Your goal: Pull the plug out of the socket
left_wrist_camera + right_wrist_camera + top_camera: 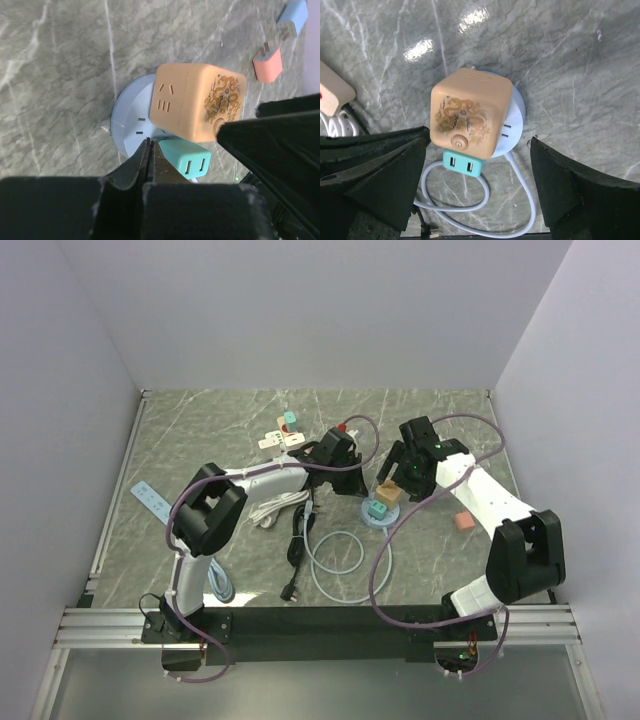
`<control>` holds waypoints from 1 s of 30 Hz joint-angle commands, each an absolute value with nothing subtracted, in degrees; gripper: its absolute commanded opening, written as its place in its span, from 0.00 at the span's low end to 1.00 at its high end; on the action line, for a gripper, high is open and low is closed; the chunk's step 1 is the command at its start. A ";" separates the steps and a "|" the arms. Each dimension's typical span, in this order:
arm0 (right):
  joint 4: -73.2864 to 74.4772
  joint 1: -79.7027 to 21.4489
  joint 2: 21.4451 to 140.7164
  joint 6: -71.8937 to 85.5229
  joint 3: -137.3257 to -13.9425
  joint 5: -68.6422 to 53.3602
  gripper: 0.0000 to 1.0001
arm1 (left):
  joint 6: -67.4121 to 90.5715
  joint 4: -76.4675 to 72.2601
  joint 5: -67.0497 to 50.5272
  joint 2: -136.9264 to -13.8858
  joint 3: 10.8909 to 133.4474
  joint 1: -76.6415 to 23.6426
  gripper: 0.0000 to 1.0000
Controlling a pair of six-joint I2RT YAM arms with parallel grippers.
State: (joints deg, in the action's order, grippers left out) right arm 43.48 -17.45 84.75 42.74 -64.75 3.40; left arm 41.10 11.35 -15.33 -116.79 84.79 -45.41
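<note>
A round pale-blue socket (pixel 366 521) lies on the marble table. An orange cube plug (pixel 388 494) and a teal plug (pixel 376 509) sit in it. In the left wrist view, my left gripper (pixel 150 142) is shut and empty, its tips against the socket (pixel 131 122) beside the teal plug (pixel 185 157), below the orange cube (pixel 197 100). In the right wrist view, my right gripper (pixel 477 145) is open. Its fingers (pixel 395 180) stand wide on either side of the orange cube (pixel 470 112), teal plug (pixel 462 164) and socket (pixel 515 120), not touching them.
The socket's pale-blue cable loop (pixel 335 555) lies toward the near edge. A black cable (pixel 297 540) and white power strip (pixel 275 508) lie left. A salmon plug (pixel 463 521) lies right. Small adapters (pixel 285 430) sit at the back. A blue strip (pixel 150 497) lies far left.
</note>
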 commanded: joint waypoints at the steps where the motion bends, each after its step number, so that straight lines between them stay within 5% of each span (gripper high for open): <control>1: 43.51 -17.05 86.65 45.70 -67.59 2.90 0.91 | 38.85 7.21 -20.39 -117.33 84.03 -44.65 0.01; 7: 41.49 -17.40 91.66 47.55 -67.59 1.50 0.88 | 40.34 2.91 -22.23 -116.37 79.28 -44.74 0.01; 16: 39.99 -17.84 95.89 45.89 -68.20 1.15 0.60 | 43.77 -2.37 -22.33 -111.19 71.90 -44.65 0.01; 18: 39.82 -17.93 97.20 44.48 -68.73 0.27 0.50 | 44.21 -2.29 -21.28 -108.99 69.97 -44.74 0.01; 22: 39.99 -18.72 100.19 33.51 -72.76 -7.20 0.00 | 44.21 1.39 -16.71 -103.12 66.89 -44.47 0.01; 30: 41.40 -24.52 102.74 18.11 -78.39 -15.38 0.00 | 43.51 1.58 -11.52 -95.28 60.30 -43.95 0.01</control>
State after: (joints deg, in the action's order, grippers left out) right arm 41.39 -22.04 102.15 26.15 -75.29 -10.24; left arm 43.81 2.39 -14.66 -98.08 62.43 -44.21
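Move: Just below the open right hand is the orange cube plug, some 4 cm down, 1 cm ahead and 1 cm to its left. It stands on the blue disc socket, whose middle is about 2 cm back and 3 cm left of that hand, 8 cm down. The teal plug is 2 cm back and 4 cm left; the pink plug lies off to the right, 17 cm away and 4 cm back. From the shut left hand, the disc is about 4 cm back, 3 cm right and 5 cm lower. Sinking about 4 cm onto the orange cube, the right hand closes from wide open until its fingers pinch the sides. It then carries its grip left some 5 cm while turning about 25 degrees counter-clockwise, staying low. The left hand, shut throughout, draws back 4 cm while dipping 3 cm, then goes about 5 cm left and rises nearly 6 cm, ending beside the disc's left side. ##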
